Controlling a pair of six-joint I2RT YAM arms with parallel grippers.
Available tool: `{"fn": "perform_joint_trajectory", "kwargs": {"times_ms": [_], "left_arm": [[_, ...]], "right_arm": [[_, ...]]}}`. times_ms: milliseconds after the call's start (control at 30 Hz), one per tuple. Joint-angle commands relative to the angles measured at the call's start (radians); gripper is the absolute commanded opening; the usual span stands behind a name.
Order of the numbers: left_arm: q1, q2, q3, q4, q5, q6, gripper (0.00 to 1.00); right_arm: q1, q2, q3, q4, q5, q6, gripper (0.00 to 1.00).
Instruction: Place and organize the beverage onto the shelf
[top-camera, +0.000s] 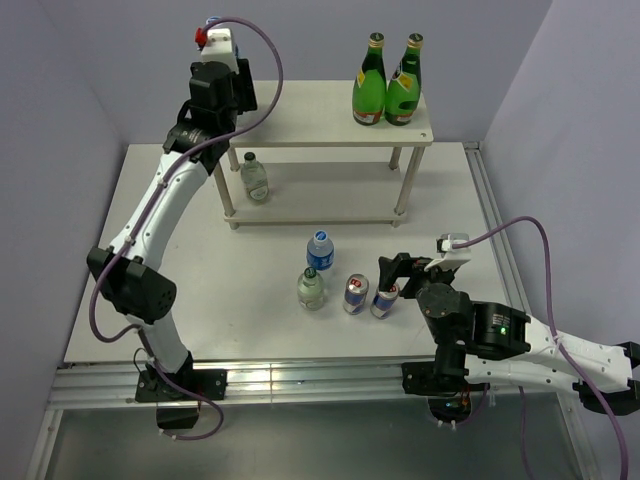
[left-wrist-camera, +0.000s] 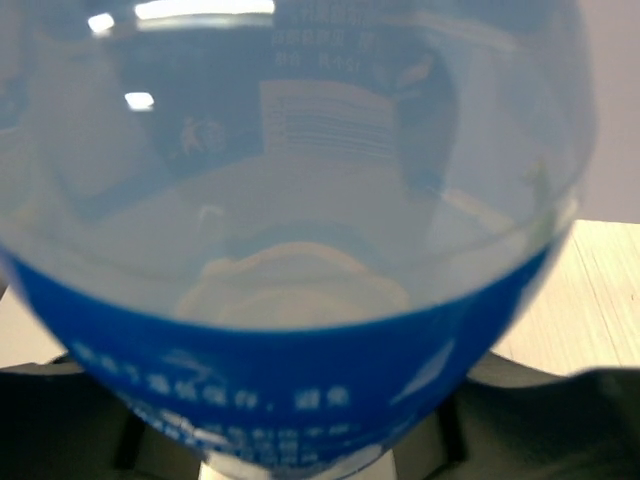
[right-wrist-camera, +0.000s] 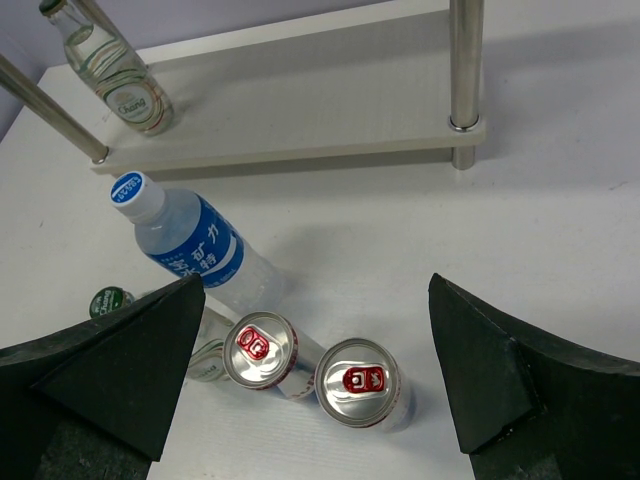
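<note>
My left gripper (top-camera: 222, 98) is raised over the left end of the shelf's top board (top-camera: 310, 125) and is opening around a clear water bottle with a blue label (left-wrist-camera: 300, 370), which fills the left wrist view. Two green bottles (top-camera: 386, 88) stand on the top board's right end. A small clear bottle (top-camera: 254, 178) stands on the lower board (top-camera: 330, 205). My right gripper (right-wrist-camera: 315, 292) is open just above two red-tabbed cans (right-wrist-camera: 262, 350) (right-wrist-camera: 360, 382) on the table, holding nothing.
Another blue-labelled water bottle (top-camera: 319, 252) and a green-capped clear bottle (top-camera: 311, 289) stand on the table left of the cans. The shelf's metal legs (right-wrist-camera: 464, 70) rise in front of the right gripper. Walls close the back and sides.
</note>
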Motion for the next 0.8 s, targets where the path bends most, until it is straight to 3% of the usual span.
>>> {"fn": "perform_joint_trajectory", "kwargs": {"times_ms": [0, 67, 100, 167, 433, 600, 767], "left_arm": [[0.003, -0.096, -0.053, 0.071, 0.001, -0.027, 0.63], [0.003, -0.105, -0.074, 0.071, 0.003, -0.028, 0.77], [0.003, -0.113, -0.08, 0.074, -0.002, -0.027, 0.9], [0.002, -0.119, -0.093, 0.076, -0.006, -0.025, 0.99], [-0.013, -0.212, -0.151, 0.082, -0.057, -0.027, 0.99], [-0.124, -0.393, -0.289, 0.063, -0.146, -0.031, 0.99], [-0.263, -0.612, -0.526, 0.05, -0.193, -0.085, 0.99]], "right_arm": [[0.01, -0.014, -0.004, 0.027, 0.023, 0.01, 1.0], [0.011, -0.015, -0.003, 0.024, 0.024, 0.013, 1.0], [0.013, -0.015, -0.003, 0.022, 0.024, 0.013, 1.0], [0.014, -0.015, -0.003, 0.017, 0.026, 0.018, 1.0], [0.02, -0.014, -0.003, 0.008, 0.033, 0.026, 1.0], [0.022, -0.012, 0.0, 0.002, 0.039, 0.033, 1.0], [0.023, -0.012, 0.0, 0.008, 0.042, 0.026, 1.0]]}}
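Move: The blue-labelled water bottle is already between the left fingers, its middle about at the hand point, over the left end of the shelf's top board. The two green bottles stand on the same board, some 31 and 38 cm to the right and about 3 cm nearer. The clear glass bottle is on the lower shelf, roughly 26 cm below, 3 cm back and 2 cm right. From the right hand the water bottle is about 33 cm ahead, 36 cm left and 17 cm up. The left fingers let go of the water bottle, spreading to fully open while the hand already eases back from the bottle. Then the hand draws faster straight back off the shelf's front, about 14 cm in all and rising only some 3 cm, the wrist staying nearly level. ##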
